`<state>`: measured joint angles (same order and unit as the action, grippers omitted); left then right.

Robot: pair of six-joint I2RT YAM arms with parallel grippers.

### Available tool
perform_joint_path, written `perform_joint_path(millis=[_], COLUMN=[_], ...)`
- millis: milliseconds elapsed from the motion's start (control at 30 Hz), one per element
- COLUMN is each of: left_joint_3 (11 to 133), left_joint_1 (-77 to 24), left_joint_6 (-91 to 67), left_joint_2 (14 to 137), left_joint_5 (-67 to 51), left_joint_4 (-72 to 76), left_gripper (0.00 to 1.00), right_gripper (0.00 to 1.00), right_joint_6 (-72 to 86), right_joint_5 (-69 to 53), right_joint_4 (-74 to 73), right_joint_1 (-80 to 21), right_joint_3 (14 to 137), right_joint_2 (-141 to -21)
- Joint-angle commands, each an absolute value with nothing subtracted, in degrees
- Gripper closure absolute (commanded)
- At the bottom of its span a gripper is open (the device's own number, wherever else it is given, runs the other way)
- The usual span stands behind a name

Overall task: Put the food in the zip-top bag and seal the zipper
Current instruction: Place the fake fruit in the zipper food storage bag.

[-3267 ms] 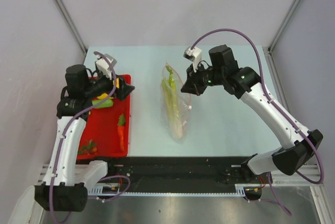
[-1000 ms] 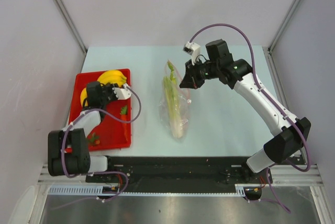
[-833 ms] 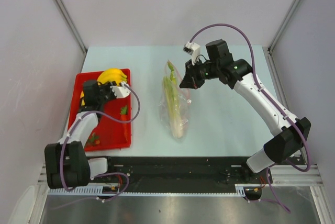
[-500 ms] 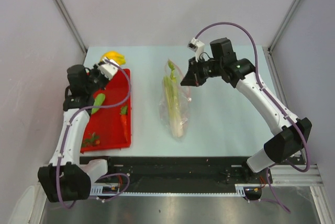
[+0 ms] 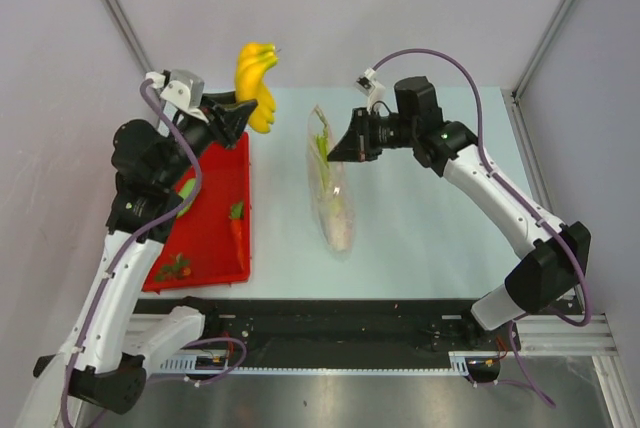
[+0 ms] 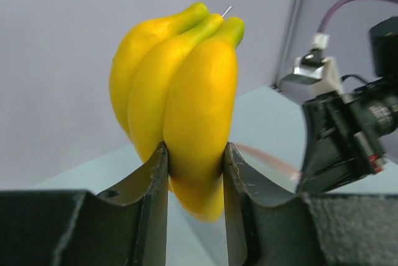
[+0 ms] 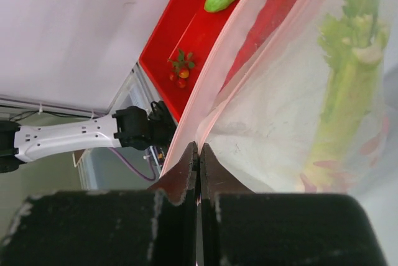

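My left gripper (image 5: 248, 114) is shut on a bunch of yellow bananas (image 5: 256, 82), held in the air past the tray's far right corner; its jaws (image 6: 196, 166) pinch the bunch (image 6: 180, 86) near its lower end. The clear zip-top bag (image 5: 333, 196) lies mid-table with green-white leeks (image 5: 326, 170) inside. My right gripper (image 5: 340, 146) is shut on the bag's mouth edge and holds it up. In the right wrist view the jaws (image 7: 198, 148) clamp the pinkish zipper (image 7: 214, 86), and the leeks (image 7: 345, 92) show through the plastic. A carrot (image 5: 234, 235), cherry tomatoes (image 5: 172, 268) and a green vegetable (image 5: 183, 194) lie in the tray.
The red tray (image 5: 215, 198) sits at the table's left side, under my left arm. Grey side walls and slanted frame posts stand close on both sides. The black rail with the arm bases runs along the near edge.
My left gripper has taken the bananas out of the tray and carried them up and right toward the bag. My right gripper has shifted slightly left, still holding the bag's mouth.
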<state>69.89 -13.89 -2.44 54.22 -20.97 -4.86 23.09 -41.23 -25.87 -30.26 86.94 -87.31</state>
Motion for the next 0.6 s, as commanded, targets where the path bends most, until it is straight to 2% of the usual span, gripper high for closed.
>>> perform_joint_path(millis=[0,167,567], left_joint_3=[71.98,73.38,73.39], left_joint_1=[-21.78,-32.85,-41.83], left_joint_6=[-12.04,-10.47,-9.40], left_joint_2=[54.66,57.82,62.14], left_joint_5=[-13.02,-4.77,5.97], left_joint_4=[-1.32,1.23,-4.65], left_gripper=[1.00,1.00,1.00], right_gripper=[1.00,1.00,1.00], right_joint_6=[28.83,31.11,32.17], right_joint_5=[-40.08,-38.59,-35.60], right_joint_4=[-19.78,-19.07,-15.38], right_joint_1=[-31.46,-31.99,-32.96], right_joint_3=[86.31,86.49,84.02], right_joint_2=[-85.08,-85.08,-81.83])
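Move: The left hand already holds the bananas high up; the zipper bag's mouth lies about 14 cm to its right, 2 cm ahead and some 13 cm below. The right gripper's tips are 16 cm to the left hand's right, level with it fore and aft and 14 cm lower. The celery in the bag lies 16 cm right, 10 back and 25 below. From the right hand, the mouth's middle is 3 cm ahead, 2 left, at its height. Left hand swings its bananas about 10 cm right towards the bag mouth, whose rim the right keeps pinching. ##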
